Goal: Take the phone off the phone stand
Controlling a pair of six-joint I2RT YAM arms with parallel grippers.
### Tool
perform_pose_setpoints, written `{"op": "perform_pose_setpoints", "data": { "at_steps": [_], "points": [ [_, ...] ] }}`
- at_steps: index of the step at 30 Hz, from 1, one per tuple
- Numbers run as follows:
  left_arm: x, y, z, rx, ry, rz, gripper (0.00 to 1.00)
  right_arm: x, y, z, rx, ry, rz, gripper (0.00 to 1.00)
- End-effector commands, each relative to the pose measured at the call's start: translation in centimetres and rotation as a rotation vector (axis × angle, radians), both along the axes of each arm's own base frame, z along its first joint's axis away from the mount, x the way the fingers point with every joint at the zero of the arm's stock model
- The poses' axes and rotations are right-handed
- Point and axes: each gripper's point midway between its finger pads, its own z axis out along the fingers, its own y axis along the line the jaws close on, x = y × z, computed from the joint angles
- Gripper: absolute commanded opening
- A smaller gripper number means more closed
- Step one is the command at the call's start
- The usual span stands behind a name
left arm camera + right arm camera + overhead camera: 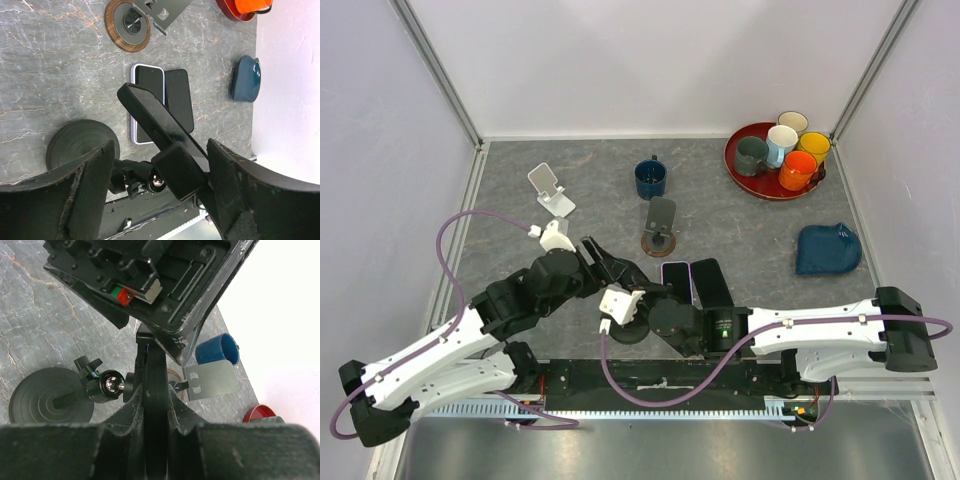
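Note:
A black phone [148, 112] sits tilted in the clamp [181, 171] of a black phone stand with a round base [79, 148] and a ball joint [111, 385]. My left gripper [160, 155] is open, one finger on each side of the clamp, gripping nothing. From the other side, my right gripper [156, 401] is shut on the phone's edge [155, 375], just above the clamp. In the top view both grippers [615, 268] [638, 302] meet over the stand's base [625, 330], near the table's front middle.
Two more phones [677, 280] [708, 285] lie flat just right of the stand. Farther back stand a grey stand on a wooden disc [660, 226], a white stand [552, 190] and a blue mug [651, 178]. A red tray [732, 152] with cups is at the back right, with a blue pouch [828, 248] nearer.

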Motion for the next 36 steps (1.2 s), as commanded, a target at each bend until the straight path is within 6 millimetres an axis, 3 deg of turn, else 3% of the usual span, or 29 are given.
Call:
{"op": "perform_pose_setpoints", "data": {
  "at_steps": [1,9,26,29,32,36],
  "points": [
    [1.2,0.1,0.8,-0.126,0.001,0.112,0.78,0.4,0.8,3.8,0.143,-0.045,-0.038,0.0],
    [2.0,1.0,0.3,-0.252,0.027,0.201,0.73,0.1,1.2,3.2,0.145,-0.038,-0.034,0.0],
    [1.8,-1.2,0.3,-0.314,0.069,0.112,0.65,0.2,1.3,2.5,0.117,-0.043,-0.051,0.0],
    [1.7,-1.2,-0.1,-0.311,0.075,0.106,0.57,0.3,1.2,2.6,0.124,-0.041,-0.061,0.0],
    [1.6,-1.0,-0.4,-0.326,0.077,0.113,0.42,0.5,0.9,2.7,0.139,-0.037,-0.089,0.0],
    [1.5,-0.4,-0.3,-0.351,0.065,0.139,0.11,1.1,-0.1,3.0,0.19,-0.019,-0.172,0.0]
  ]
}}
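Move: The upper-left jaw of the black stand's clamp, with the phone in it, lies about 3 cm ahead of the left hand, 2 cm to its right and 1 cm below. From the right hand, already gripping the clamped assembly, that jaw is roughly 5 cm ahead and 6 cm left, about level. Some 20 cm below the left hand, the black stand's base lies 5 cm back and 6 cm right, the purple phone 5 cm ahead and 17 cm right. The open left hand eases forward about 2 cm onto the clamp's near jaw, first drifting a little left and down, then swinging back some 2 cm to the right, while it rolls about 20 degrees so that its left side drops and its fingers straddle the jaw. It then rises about a centimetre as the fingers close from wide to about a third open, beginning to pinch the jaw from both sides, while the right hand stays almost in place and keeps its narrow hold on the clamped assembly. ##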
